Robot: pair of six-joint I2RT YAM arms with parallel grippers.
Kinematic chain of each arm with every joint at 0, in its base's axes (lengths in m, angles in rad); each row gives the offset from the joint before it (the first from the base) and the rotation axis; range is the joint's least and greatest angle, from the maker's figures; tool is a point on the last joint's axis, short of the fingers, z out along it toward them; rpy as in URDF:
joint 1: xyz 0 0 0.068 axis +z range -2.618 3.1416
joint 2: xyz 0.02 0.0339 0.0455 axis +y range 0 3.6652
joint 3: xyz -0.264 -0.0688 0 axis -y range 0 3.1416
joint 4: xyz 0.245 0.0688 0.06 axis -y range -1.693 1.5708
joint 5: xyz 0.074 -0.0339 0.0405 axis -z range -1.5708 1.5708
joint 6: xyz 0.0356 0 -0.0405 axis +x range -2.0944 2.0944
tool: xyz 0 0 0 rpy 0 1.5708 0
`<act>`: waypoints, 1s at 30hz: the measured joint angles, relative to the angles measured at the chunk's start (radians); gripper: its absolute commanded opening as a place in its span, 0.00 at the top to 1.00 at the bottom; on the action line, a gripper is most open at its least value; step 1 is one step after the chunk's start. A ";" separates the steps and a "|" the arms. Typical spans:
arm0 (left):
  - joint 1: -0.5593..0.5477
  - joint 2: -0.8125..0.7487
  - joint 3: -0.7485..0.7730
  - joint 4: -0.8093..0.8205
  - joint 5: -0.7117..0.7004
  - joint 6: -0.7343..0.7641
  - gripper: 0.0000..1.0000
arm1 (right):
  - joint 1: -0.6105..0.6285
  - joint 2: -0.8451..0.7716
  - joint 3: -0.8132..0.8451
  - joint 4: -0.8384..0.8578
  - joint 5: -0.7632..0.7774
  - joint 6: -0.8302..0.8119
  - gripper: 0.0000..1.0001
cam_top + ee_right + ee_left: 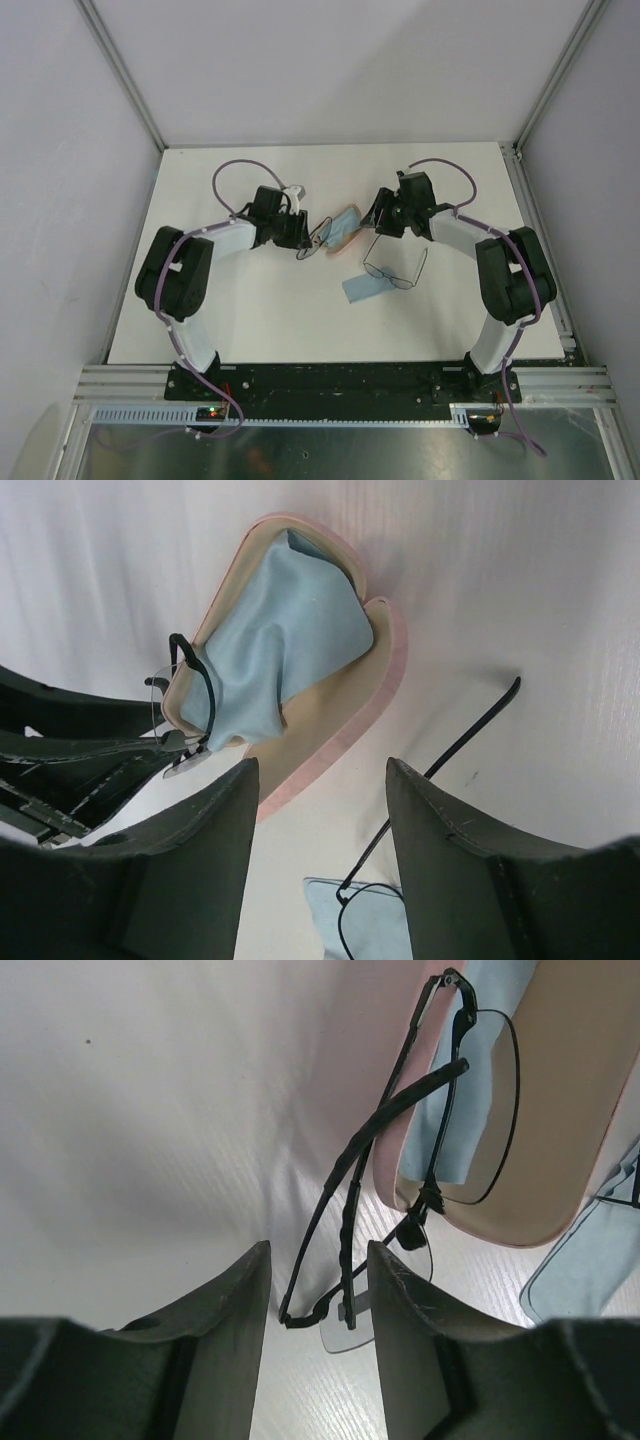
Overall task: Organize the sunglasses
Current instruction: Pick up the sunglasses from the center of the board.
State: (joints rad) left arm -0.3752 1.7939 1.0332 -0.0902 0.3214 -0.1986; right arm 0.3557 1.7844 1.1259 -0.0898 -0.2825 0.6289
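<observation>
A black-rimmed pair of sunglasses [395, 1112] is folded, with one end leaning on the rim of an open pink case [560, 1090] and the other end on the table. My left gripper [318, 1250] is open around that lower end, with a gap to each finger. In the top view the gripper [303, 238] sits just left of this pair [318, 240]. A wire pair [393, 272] lies unfolded on a light blue cloth [362, 289]. My right gripper [383, 222] is open and empty. It hovers [320, 765] between the case [385, 680] and the wire pair's temple [470, 730].
A second light blue cloth [280, 630] lies crumpled inside the case, partly under the black-rimmed pair. The white table [250, 310] is walled at the back and on both sides. Both arms reach inward toward the table's middle.
</observation>
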 measured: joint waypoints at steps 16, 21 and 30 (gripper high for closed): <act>0.000 0.080 0.060 0.006 0.100 0.034 0.83 | -0.005 0.000 0.000 0.005 -0.014 0.000 0.42; 0.000 0.080 0.060 0.006 0.121 0.031 0.87 | -0.005 0.000 0.000 0.005 -0.014 0.000 0.42; 0.001 0.011 0.053 -0.001 0.108 -0.004 0.90 | -0.006 0.000 0.000 0.005 -0.015 0.000 0.42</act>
State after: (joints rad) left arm -0.3740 1.8053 1.0863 -0.0910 0.4297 -0.2024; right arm 0.3496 1.7844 1.1259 -0.0845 -0.2977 0.6285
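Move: The sunglasses to be picked up lie almost at the left hand's fingertips, their middle about 2 cm to its right, 1 cm ahead and a centimetre below, temples reaching between the open fingers. The open case stands some 8 cm right and 4 cm ahead; the second sunglasses lie roughly 19 cm right and 5 cm back. From the right hand, the first sunglasses are about 11 cm left, 3 cm back and 5 cm lower. The left hand eases about 2 cm right, pinches the sunglasses' temples, then lifts some 2.5 cm. ##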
